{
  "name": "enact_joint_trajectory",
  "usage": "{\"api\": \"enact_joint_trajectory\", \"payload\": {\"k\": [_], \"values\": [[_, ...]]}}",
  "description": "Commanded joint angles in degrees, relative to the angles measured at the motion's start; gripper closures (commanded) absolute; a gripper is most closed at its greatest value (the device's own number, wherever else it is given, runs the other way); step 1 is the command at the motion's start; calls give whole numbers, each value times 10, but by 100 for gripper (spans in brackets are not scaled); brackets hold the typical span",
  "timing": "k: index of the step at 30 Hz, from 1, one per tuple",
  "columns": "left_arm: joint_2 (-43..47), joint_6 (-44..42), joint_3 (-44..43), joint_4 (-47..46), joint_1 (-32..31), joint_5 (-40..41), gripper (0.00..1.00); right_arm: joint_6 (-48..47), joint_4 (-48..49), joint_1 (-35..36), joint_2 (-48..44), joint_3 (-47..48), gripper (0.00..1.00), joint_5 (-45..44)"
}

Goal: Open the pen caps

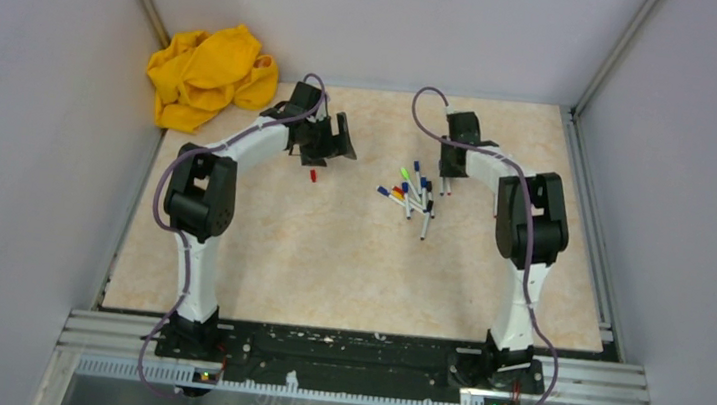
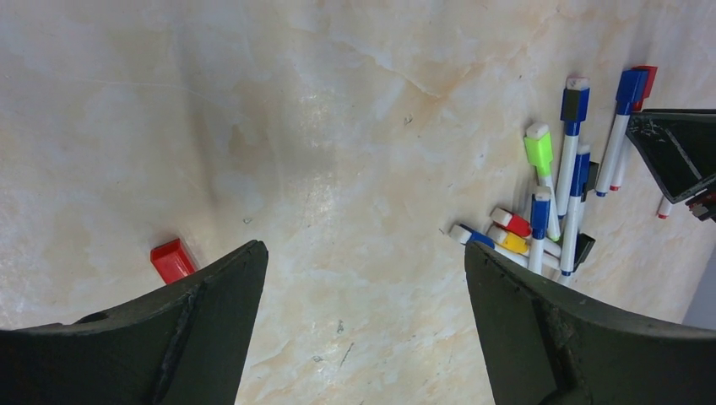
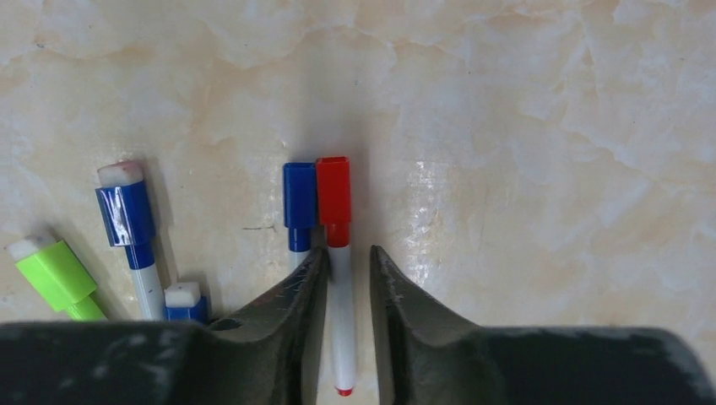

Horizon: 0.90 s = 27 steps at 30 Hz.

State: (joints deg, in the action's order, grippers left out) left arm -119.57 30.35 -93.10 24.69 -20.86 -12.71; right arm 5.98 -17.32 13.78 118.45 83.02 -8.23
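Note:
A loose red pen cap (image 1: pixel 313 174) (image 2: pixel 172 260) lies alone on the marble table, just left of my left gripper (image 2: pixel 363 249) (image 1: pixel 325 144). That gripper hangs wide open over bare table with nothing between its fingers. Several capped pens (image 1: pixel 410 196) (image 2: pixel 549 211) lie in a heap to its right. My right gripper (image 3: pixel 348 251) (image 1: pixel 446 185) straddles the white barrel (image 3: pixel 341 321) of a pen with a red cap (image 3: pixel 333 198). Its left finger touches the barrel and a slim gap shows at the right finger. A blue-capped pen (image 3: pixel 298 196) lies beside it.
A crumpled yellow cloth (image 1: pixel 209 74) sits at the back left corner. White walls close in the table on three sides. A green-capped pen (image 3: pixel 55 270) and another blue-capped pen (image 3: pixel 127 211) lie to the left of my right gripper.

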Motion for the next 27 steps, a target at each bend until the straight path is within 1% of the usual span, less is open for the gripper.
{"api": "enact_joint_trajectory", "payload": {"k": [1, 4, 5, 11, 14, 18, 21, 25, 27], "values": [[20, 9, -11, -14, 1, -15, 7, -1, 0, 4, 1, -3, 80, 9], [19, 12, -11, -17, 0, -21, 7, 1, 1, 6, -8, -16, 96, 8], [19, 13, -10, -18, 0, -23, 7, 1, 4, 8, -13, -21, 100, 6], [24, 19, -15, -23, 1, -35, 7, -9, 24, 24, -60, -51, 100, -8], [28, 29, -10, -34, 1, -51, 7, -1, 25, 26, -79, -59, 100, 3], [33, 56, 8, -66, 2, -92, 7, 23, 23, 26, -93, -65, 100, 28], [32, 84, 22, -102, 1, -132, 7, 32, 41, 31, -114, -89, 100, 48], [19, 119, 22, -146, -3, -177, 7, 34, 51, 45, -135, -105, 100, 55], [9, 125, 18, -162, -10, -185, 7, 33, 49, 50, -141, -105, 100, 60]]}}
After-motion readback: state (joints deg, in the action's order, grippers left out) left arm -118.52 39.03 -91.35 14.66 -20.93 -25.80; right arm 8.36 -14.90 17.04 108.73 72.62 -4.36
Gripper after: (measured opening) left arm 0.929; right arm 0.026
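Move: Between the right hand's parted fingertips, at their height, lies the red-capped pen, its middle about 2 cm back. A blue-capped pen lies against its left side, 2 cm left of the hand and 2 cm back. The nearest upright blue pen of the heap is some 8 cm left and 3 back, the green pen 10 left and 6 back. From the left hand the red-capped pen is about 34 cm right, level in reach, 5 below. Shutting its fingers just below the cap, the right hand pinches the red-capped pen, then draws it back about 4 cm and 3 cm left towards the heap, rising some 2 cm late on. The left hand, wide open and empty, goes about 4 cm right and 4 cm up, swinging its fingertips rightward by some 15 degrees to face the coming pen. ##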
